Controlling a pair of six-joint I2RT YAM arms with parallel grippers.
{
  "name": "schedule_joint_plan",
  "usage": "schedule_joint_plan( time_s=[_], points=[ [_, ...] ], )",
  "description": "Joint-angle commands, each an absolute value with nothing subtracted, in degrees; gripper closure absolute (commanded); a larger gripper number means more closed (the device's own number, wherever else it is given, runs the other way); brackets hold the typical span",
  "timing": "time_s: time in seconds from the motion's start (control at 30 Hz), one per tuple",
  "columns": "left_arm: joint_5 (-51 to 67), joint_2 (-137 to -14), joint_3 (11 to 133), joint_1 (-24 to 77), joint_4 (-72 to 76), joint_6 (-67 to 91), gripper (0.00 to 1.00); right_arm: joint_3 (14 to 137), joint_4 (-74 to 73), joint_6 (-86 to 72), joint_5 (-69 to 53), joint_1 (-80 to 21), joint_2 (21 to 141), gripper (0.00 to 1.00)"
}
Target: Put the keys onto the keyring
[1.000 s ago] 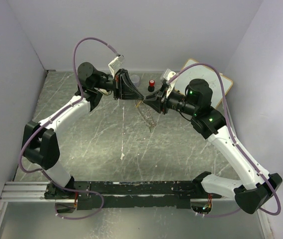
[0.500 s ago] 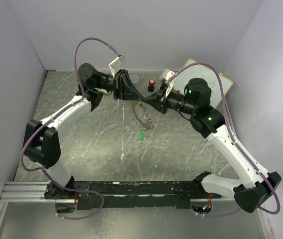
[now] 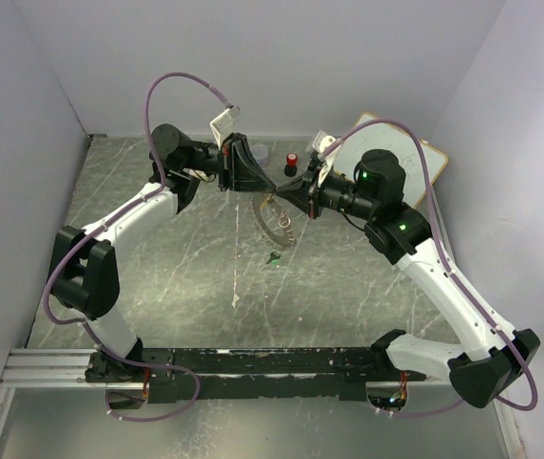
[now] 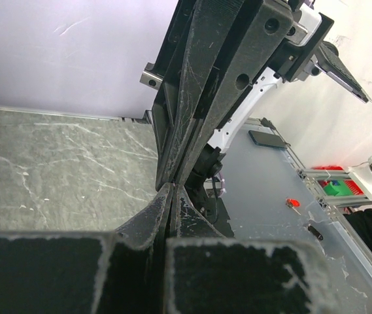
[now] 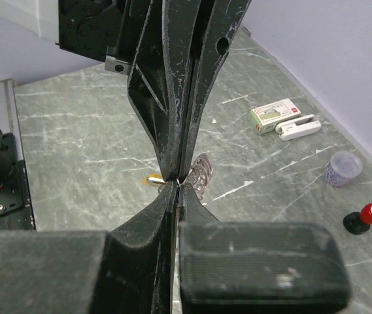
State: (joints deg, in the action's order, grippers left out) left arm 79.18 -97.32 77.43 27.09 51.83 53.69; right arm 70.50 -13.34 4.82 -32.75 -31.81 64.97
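Note:
My left gripper [image 3: 268, 189] and right gripper [image 3: 278, 194] meet tip to tip above the back middle of the table. The silvery toothed keyring [image 3: 276, 228] hangs below that meeting point. My left gripper [image 4: 170, 186] is shut on the ring's top. My right gripper [image 5: 178, 186] is shut too, its tips touching the same spot; whether it pinches the wire I cannot tell. In the right wrist view the keyring [image 5: 202, 171] shows just right of the tips and the yellow-orange key [image 5: 153, 178] just left of them. The green key [image 3: 272, 257] hangs in the air under the ring.
A red-capped black knob [image 3: 292, 161] and a small grey cup [image 3: 261, 152] stand near the back wall. A white stapler [image 5: 293, 127] and a small box [image 5: 274, 112] lie beyond them. A pale board [image 3: 424, 158] leans at the back right corner.
My right gripper has shut. The green key has dropped onto the table below the ring. The keyring has turned, still hanging under the tips.

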Motion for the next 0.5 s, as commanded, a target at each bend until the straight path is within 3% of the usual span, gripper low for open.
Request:
schedule_joint_plan(
  time_s=[0.0,0.27,0.47],
  points=[
    [77.3,-97.4,78.7,27.1,52.0,52.8,0.93,70.3,-9.4,2.2,-31.7,-31.6,63.6,1.00],
    [65.0,-93.3,83.2,26.4,20.4,30.1,0.53,69.0,-7.9,-1.3,-29.5,-31.5,63.0,1.00],
    [53.1,-84.6,75.6,20.4,28.2,35.8,0.41,68.3,-7.7,-3.2,-26.1,-31.0,63.0,1.00]
  ],
)
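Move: The yellow key is practically at both sets of fingertips: about 1 cm back and 2 cm below the left hand, and for the right about 2 cm to its left, 1 cm back and 2 cm down. From the left hand, the keyring's middle hangs some 4 cm back, straight below by about 6 cm. The red-capped bottle stands roughly 25 cm ahead, 5 cm right and 33 cm below the left hand. Forward goes the left hand, about 5 cm in all and gathering speed, its fingers opening from nearly shut to a little over half as it lets go beside the yellow key; it swings some 20 degrees counter-clockwise and rises slightly at the last. The right hand keeps its pinch at the key and ring, easing only about 1 cm forward with a small turn. ##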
